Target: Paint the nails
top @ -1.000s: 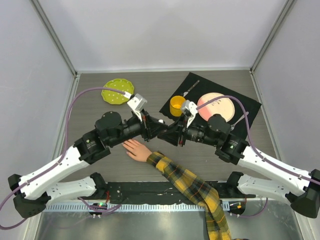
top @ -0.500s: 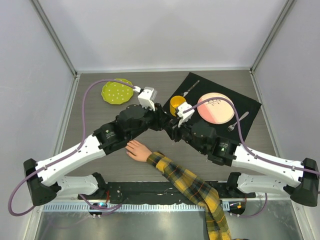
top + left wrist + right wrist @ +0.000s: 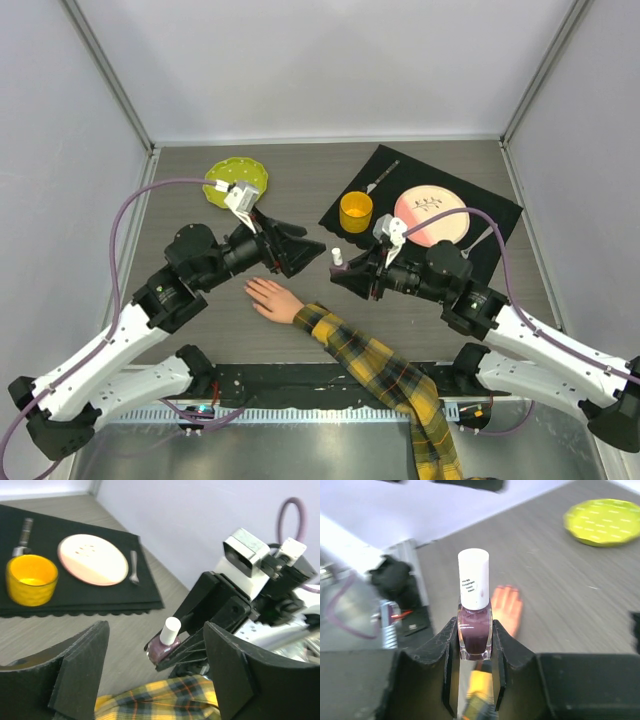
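A pale mannequin hand (image 3: 268, 297) lies palm down on the table, its plaid sleeve (image 3: 380, 370) running to the near edge. The nails are too small to make out. My right gripper (image 3: 341, 272) is shut on a dark purple nail polish bottle (image 3: 475, 630), upright with its white cap (image 3: 473, 579) on. The bottle (image 3: 163, 647) hangs high above the table, just beyond the wrist. My left gripper (image 3: 302, 246) stands open a little to the left of the bottle, nothing between its fingers (image 3: 80, 670). The hand (image 3: 506, 607) shows blurred behind the bottle.
A black mat (image 3: 480, 205) at the back right holds a yellow cup (image 3: 356, 211), a pink plate (image 3: 430, 215), a fork and a spoon. A yellow-green dotted plate (image 3: 236, 183) lies at the back left. Grey walls enclose the table on three sides.
My left gripper has opened and drawn back to the left, away from the bottle. The right arm has shifted slightly with the bottle still gripped.
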`<state>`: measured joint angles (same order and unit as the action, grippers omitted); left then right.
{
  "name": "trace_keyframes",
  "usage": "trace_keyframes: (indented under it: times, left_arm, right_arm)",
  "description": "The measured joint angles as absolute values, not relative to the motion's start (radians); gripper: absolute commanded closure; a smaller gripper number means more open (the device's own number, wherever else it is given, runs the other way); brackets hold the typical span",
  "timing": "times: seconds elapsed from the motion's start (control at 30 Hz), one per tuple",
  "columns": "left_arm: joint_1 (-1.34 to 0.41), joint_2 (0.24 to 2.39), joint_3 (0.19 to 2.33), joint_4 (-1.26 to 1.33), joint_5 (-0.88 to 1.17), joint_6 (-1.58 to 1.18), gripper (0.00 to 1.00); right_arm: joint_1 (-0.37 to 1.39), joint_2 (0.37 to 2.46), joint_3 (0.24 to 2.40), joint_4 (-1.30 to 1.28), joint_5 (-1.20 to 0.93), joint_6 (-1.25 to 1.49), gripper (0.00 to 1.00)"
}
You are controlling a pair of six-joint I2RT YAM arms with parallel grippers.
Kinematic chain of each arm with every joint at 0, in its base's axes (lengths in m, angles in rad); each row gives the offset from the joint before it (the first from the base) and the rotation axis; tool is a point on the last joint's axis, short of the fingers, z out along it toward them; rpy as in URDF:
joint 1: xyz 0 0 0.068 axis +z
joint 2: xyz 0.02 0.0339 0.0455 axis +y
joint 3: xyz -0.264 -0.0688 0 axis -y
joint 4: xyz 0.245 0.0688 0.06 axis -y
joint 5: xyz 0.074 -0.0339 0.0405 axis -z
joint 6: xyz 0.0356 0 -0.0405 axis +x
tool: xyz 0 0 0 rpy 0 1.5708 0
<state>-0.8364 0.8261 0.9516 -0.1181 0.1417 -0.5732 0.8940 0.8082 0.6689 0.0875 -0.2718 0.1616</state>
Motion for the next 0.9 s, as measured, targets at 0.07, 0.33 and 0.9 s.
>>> trace_keyframes:
  times: [0.07,0.33,0.9]
  left_arm:
    - [-0.814,0.822,0.932,-0.083,0.213,-0.603,0.28]
    - [-0.791,0.875,0.899,0.046,0.433,-0.711,0.41]
    - [-0.791,0.865,0.9,-0.002,0.472,-0.65,0.58]
  right_arm:
    - [0.888,0.808,0.669,0.11,-0.355,0.186,0.99]
    - [0.886,0.817,0.669,0.196,-0.522,0.273,0.99]
    - [0.874,0.91,0.707,0.21,-0.489,0.314,0.99]
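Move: The right gripper already holds the nail polish bottle upright, its white cap free. The open left gripper should go for that cap, about 5 cm to its right, 1 cm ahead and 4 cm below. From the right hand, the left gripper's fingers are some 6 cm to the left, level fore and aft and 7 cm higher. The mannequin hand lies on the table about 10 cm left, 3 cm ahead and 34 cm below the left hand. Bring the left gripper back about 3.5 cm and right to the bottle's white cap, swinging it some 15 degrees clockwise, then let it sink slightly and partly close its fingers around the cap. Keep the right gripper's hold on the bottle; carry it back about 4 cm while rising and turning counter-clockwise, then ease it left and forward into the left gripper's jaws. ##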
